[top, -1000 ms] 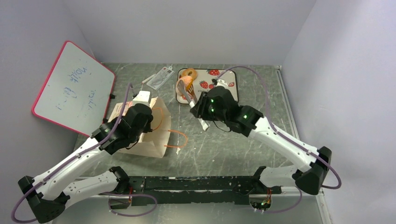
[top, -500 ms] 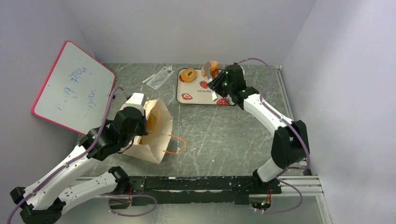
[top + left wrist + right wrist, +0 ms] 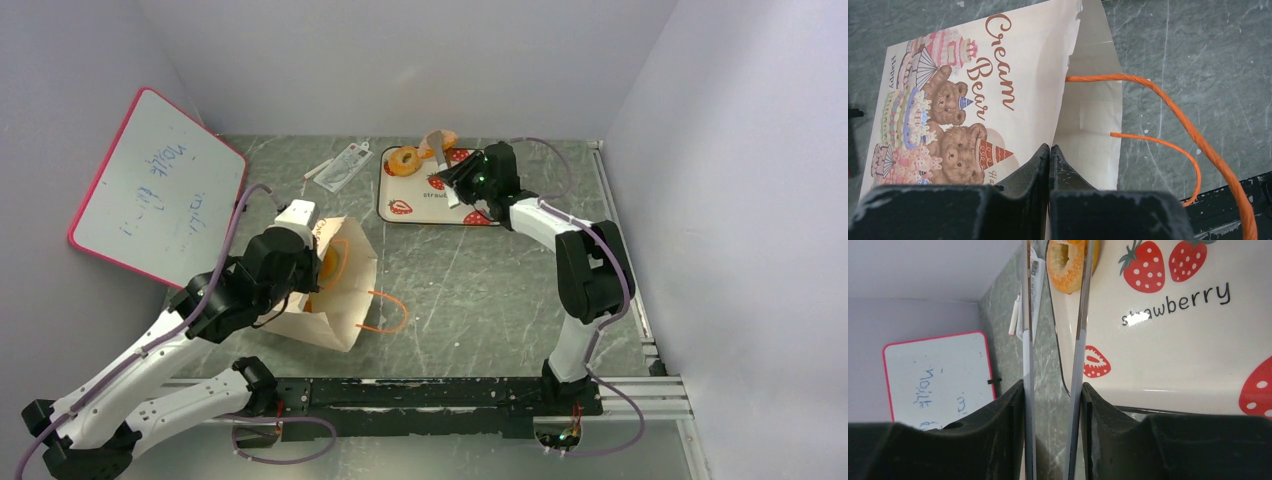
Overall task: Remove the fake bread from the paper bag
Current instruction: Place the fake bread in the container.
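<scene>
The cream paper bag (image 3: 345, 305) lies on its side at the left, its bear print (image 3: 955, 107) facing my left wrist camera. My left gripper (image 3: 1049, 148) is shut on the bag's edge (image 3: 305, 285), and one orange fake bread (image 3: 322, 265) shows inside the mouth. My right gripper (image 3: 460, 176) is shut on metal tongs (image 3: 1079, 315), reaching over the strawberry tray (image 3: 440, 207). The tong tips hold an orange fake bread (image 3: 447, 139) above the tray's far edge. A ring-shaped fake bread (image 3: 405, 160) lies on the tray. An orange ring (image 3: 1066, 262) shows between the tong blades.
A red-framed whiteboard (image 3: 155, 190) leans at the back left. A clear plastic packet (image 3: 340, 165) lies on the table between it and the tray. The bag's orange handles (image 3: 378, 310) trail toward the table's middle. Grey walls close in the back and sides.
My right arm has swung from the table's middle to the tray at the back, carrying the tongs and the bread. The left gripper has kept its hold, and the bag mouth shifted slightly.
</scene>
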Robot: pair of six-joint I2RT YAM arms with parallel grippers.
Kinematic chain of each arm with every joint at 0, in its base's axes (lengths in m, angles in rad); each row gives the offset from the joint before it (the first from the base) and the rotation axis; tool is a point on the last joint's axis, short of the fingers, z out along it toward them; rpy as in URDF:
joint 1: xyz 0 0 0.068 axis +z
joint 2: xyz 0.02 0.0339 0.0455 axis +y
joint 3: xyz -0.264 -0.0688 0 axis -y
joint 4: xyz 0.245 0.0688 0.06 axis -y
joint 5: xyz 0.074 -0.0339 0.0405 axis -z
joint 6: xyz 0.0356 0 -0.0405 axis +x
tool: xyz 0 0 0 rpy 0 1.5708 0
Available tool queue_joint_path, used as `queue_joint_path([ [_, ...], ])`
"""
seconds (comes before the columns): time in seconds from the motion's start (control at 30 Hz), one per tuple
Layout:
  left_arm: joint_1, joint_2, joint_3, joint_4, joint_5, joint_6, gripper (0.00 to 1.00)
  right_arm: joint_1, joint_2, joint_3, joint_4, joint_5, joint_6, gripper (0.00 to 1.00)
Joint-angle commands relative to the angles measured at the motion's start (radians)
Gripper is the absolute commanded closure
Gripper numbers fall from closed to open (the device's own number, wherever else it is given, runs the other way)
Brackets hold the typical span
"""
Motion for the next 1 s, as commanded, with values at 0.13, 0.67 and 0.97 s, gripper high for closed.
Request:
queue_joint_path([
  [0.13, 0.005, -0.006, 0.063, -0.001, 0.021, 0.008, 0.93, -0.03, 0.022, -0.06, 0.196, -0.032, 0.058, 0.98],
  [0.67, 0.006, 0.006, 0.058, -0.011, 0.021, 0.007, 0.93, -0.052, 0.062, -0.183, 0.295, -0.069, 0.073, 0.84],
  [0.97, 0.005, -0.013, 0.031, 0.011, 0.025, -0.01, 0.93, -0.051, 0.008, -0.284, 0.273, -0.063, 0.065, 0.67],
])
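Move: I hold the tongs in my right hand, with the bread pinched at their tips some 10 cm ahead, 2 cm left and about 5 cm below. The middle of the strawberry tray lies roughly 5 cm ahead and 14 cm below, neither left nor right; the bagel already on it is about 11 cm ahead and 10 cm left. From my left hand, still gripping the bag's edge, the tray is some 31 cm ahead, 29 cm right and 22 cm below. I lower the tongs and bread about 7 cm with my right hand towards the clear far part of the tray, to the right of the bagel, easing back a couple of centimetres, mostly late on. I keep my grip on the handles and hardly turn the wrist. My left hand holds the bag's edge in place. ##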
